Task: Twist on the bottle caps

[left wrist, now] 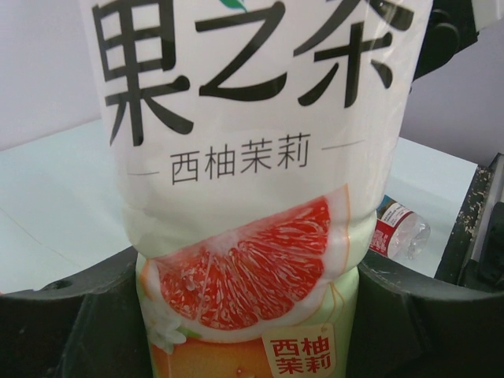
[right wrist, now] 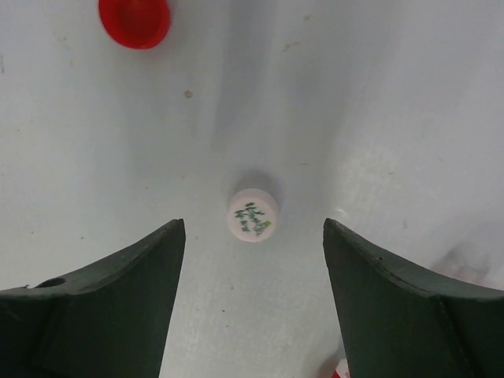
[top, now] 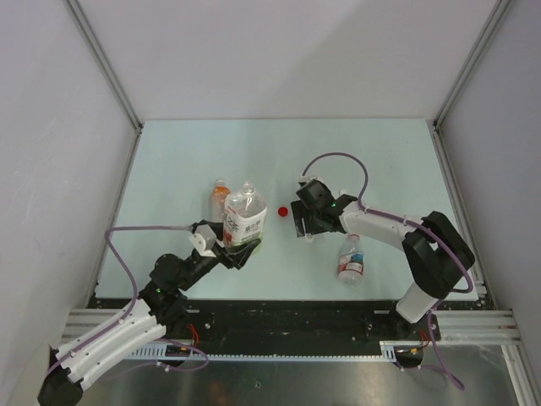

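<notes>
My left gripper (top: 239, 251) is shut on the lower body of an upright bottle (top: 244, 218) with a white label in dark print; this bottle (left wrist: 252, 157) fills the left wrist view between the two black fingers (left wrist: 71, 323). It carries no cap. My right gripper (right wrist: 253, 224) hangs open over the table, a white bottle cap (right wrist: 253, 215) lying just beyond its fingertips, midway between them. A red cap (right wrist: 135, 21) lies further ahead to the left; the red cap (top: 283, 211) rests left of the right gripper (top: 302, 222).
A small bottle with an orange label lies on its side just behind and left of the held bottle. A bottle with a red-and-white label (top: 351, 259) lies on its side near the right arm. Grey walls enclose the pale table (top: 169, 169).
</notes>
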### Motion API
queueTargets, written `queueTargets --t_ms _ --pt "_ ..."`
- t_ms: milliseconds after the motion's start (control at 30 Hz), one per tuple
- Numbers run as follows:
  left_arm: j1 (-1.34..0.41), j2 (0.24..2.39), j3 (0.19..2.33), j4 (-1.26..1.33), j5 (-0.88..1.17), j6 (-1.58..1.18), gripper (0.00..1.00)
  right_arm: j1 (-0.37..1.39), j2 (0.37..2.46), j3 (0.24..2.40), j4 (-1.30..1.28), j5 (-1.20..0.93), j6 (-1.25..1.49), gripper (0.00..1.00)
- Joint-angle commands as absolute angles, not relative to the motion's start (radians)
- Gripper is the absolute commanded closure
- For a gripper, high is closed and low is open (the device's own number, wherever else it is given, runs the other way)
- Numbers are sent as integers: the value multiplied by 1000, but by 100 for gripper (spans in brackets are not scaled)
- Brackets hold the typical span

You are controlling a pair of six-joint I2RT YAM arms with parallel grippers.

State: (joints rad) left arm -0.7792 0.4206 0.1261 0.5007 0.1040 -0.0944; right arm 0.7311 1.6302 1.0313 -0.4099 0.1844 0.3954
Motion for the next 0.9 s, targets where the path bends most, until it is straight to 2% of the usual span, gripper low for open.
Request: queueTargets --t_ms 0,300,467,867 --pt "-777 401 119 556 84 -62 87 756 1673 1088 -404 162 387 27" --pt "-777 401 120 557 106 -59 88 767 1735 1103 -424 205 402 38" --pt "-776 401 120 557 106 -56 88 771 1755 1106 -429 209 408 48" --pt "-777 402 122 556 116 -52 90 780 1775 1116 -468 242 429 59"
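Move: The white cap lies under the right hand, about 4 cm below its fingertips and no more than 1 cm back and 1 cm to the left. From that hand the red cap is about 6 cm ahead and 8 cm to the left, and the small bottle lies some 7 cm back and 10 cm to the right. From the left hand, still gripping the tea bottle upright, the white cap is about 9 cm ahead, 14 cm to the right and 20 cm below. Straight down for the most part, about 3.5 cm and easing to a stop, the right hand sinks over the white cap, shifting about 1 cm left at the start and creeping back slightly, with the wrist tilting some 5 degrees. Its fingers keep closing throughout, from about three quarters open to under half, until the two tips flank the cap and seem to touch its sides. ##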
